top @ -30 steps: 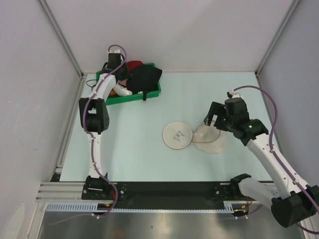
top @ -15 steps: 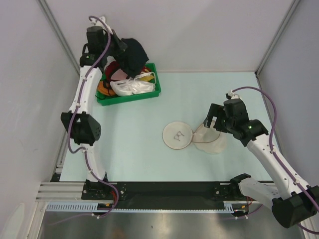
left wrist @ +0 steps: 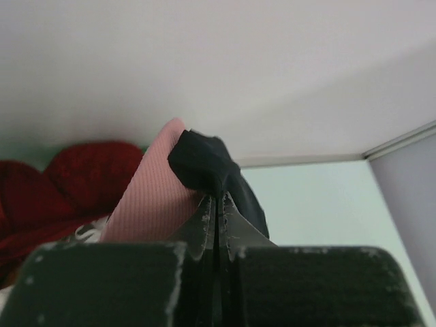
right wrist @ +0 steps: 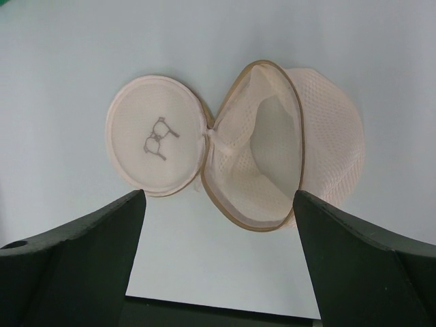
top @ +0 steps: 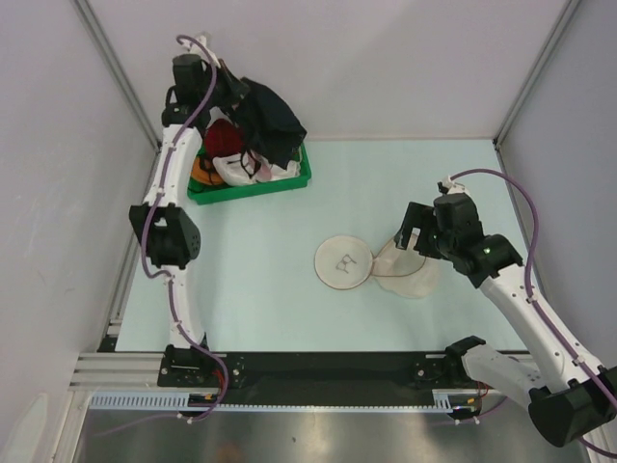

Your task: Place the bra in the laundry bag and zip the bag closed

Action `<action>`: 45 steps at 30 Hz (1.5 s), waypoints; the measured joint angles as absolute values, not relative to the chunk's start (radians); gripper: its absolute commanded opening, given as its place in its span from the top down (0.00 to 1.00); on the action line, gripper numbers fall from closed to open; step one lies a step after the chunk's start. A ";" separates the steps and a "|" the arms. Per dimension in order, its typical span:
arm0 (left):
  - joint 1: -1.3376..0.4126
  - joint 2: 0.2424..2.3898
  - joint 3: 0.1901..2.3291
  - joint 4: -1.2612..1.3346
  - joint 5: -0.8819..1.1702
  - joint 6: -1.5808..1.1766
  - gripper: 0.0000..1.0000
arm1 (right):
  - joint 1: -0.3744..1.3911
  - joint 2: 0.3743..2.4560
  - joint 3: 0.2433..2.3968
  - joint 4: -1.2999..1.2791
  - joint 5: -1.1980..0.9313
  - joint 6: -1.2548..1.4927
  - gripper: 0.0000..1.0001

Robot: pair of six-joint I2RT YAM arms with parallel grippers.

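Note:
The black bra [top: 270, 118] hangs in the air above the green bin, and my left gripper [top: 231, 96] is shut on its top edge. In the left wrist view the jaws [left wrist: 216, 199] pinch a fold of the black bra [left wrist: 204, 158] tightly. The laundry bag [top: 410, 273] lies open mid-table with its round lid [top: 343, 260] flapped out to the left. My right gripper [top: 413, 239] hovers open just behind it. From the right wrist, the laundry bag [right wrist: 279, 157] shows its mouth between the spread fingers [right wrist: 82, 259], with the lid [right wrist: 155, 144] beside it.
The green bin [top: 289, 181] at the back left holds a red bra [top: 224, 140] and white and orange ones. A pink fabric [left wrist: 153, 201] sits against the black bra in the left wrist view, in front of red fabric [left wrist: 88, 170]. Enclosure walls stand close behind.
My left gripper has shut on the black bra and lifted it out of the bin, high toward the back wall. The right arm and the bag have stayed put.

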State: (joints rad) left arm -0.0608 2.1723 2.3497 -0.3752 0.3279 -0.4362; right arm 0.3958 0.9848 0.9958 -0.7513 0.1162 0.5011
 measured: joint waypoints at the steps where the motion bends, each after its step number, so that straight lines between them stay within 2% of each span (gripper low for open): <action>1: -0.056 2.208 2.350 -0.376 0.332 -0.436 1.00 | 0.396 0.984 0.996 -0.752 0.117 0.501 0.04; 7: -0.004 2.389 2.349 -0.383 0.362 -0.445 0.99 | 0.397 1.007 0.995 -0.751 0.119 0.500 0.04; 8: 0.007 2.395 2.349 -0.383 0.368 -0.448 0.77 | 0.397 1.015 0.995 -0.750 0.119 0.500 0.04; 9: 0.022 2.397 2.349 -0.381 0.375 -0.453 0.60 | 0.397 1.024 0.995 -0.750 0.119 0.500 0.04; 10: 0.037 2.397 2.349 -0.375 0.381 -0.455 0.48 | 0.397 1.036 0.995 -0.749 0.118 0.500 0.04; 11: 0.052 2.395 2.350 -0.364 0.386 -0.459 0.30 | 0.397 1.049 0.995 -0.748 0.118 0.499 0.04; 14: 0.084 2.392 2.354 -0.358 0.387 -0.466 0.22 | 0.398 1.084 0.995 -0.735 0.109 0.498 0.04; 20: 0.091 2.321 2.267 -0.387 0.361 -0.461 0.27 | 0.419 1.137 0.995 -0.707 0.096 0.499 0.04; 27: -0.075 2.110 1.996 -0.391 0.228 -0.431 0.20 | 0.447 1.171 0.996 -0.674 0.091 0.510 0.04; 30: -0.174 2.080 1.943 -0.368 0.138 -0.389 0.23 | 0.459 1.180 0.996 -0.668 0.088 0.522 0.04; 33: -0.199 2.093 1.954 -0.374 0.130 -0.346 0.21 | 0.471 1.181 0.996 -0.668 0.089 0.526 0.04; 41: 0.019 2.220 2.102 -0.432 0.250 -0.311 0.18 | 0.483 1.180 0.996 -0.668 0.088 0.528 0.04; 45: 0.100 2.266 2.102 -0.463 0.301 -0.313 0.25 | 0.483 1.180 0.996 -0.667 0.085 0.528 0.04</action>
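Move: The left hand holds the black bra up over the green bin, whose middle is nearly straight below, some 30 cm down. In the bin, the red bra lies about 4 cm ahead and 6 cm left of that hand, the white lace bra 4 cm back and 4 cm left, and the orange bra 6 cm back and 13 cm left. From the open right hand, the laundry bag's open body lies roughly 4 cm ahead, 4 cm right and 18 cm below; its round lid is 4 cm ahead and 12 cm left. The left hand lets go of the black bra over the bin: it drops about 14 cm, slightly forward, then opens while going left. Fingers open, it swings right and back, then left again some 15 cm, with a little forward and down, ending tipped about 20 degrees further down above the bin's left part. The right hand, still open, sinks and shifts left about 4 cm each, untouching, above the bag. ##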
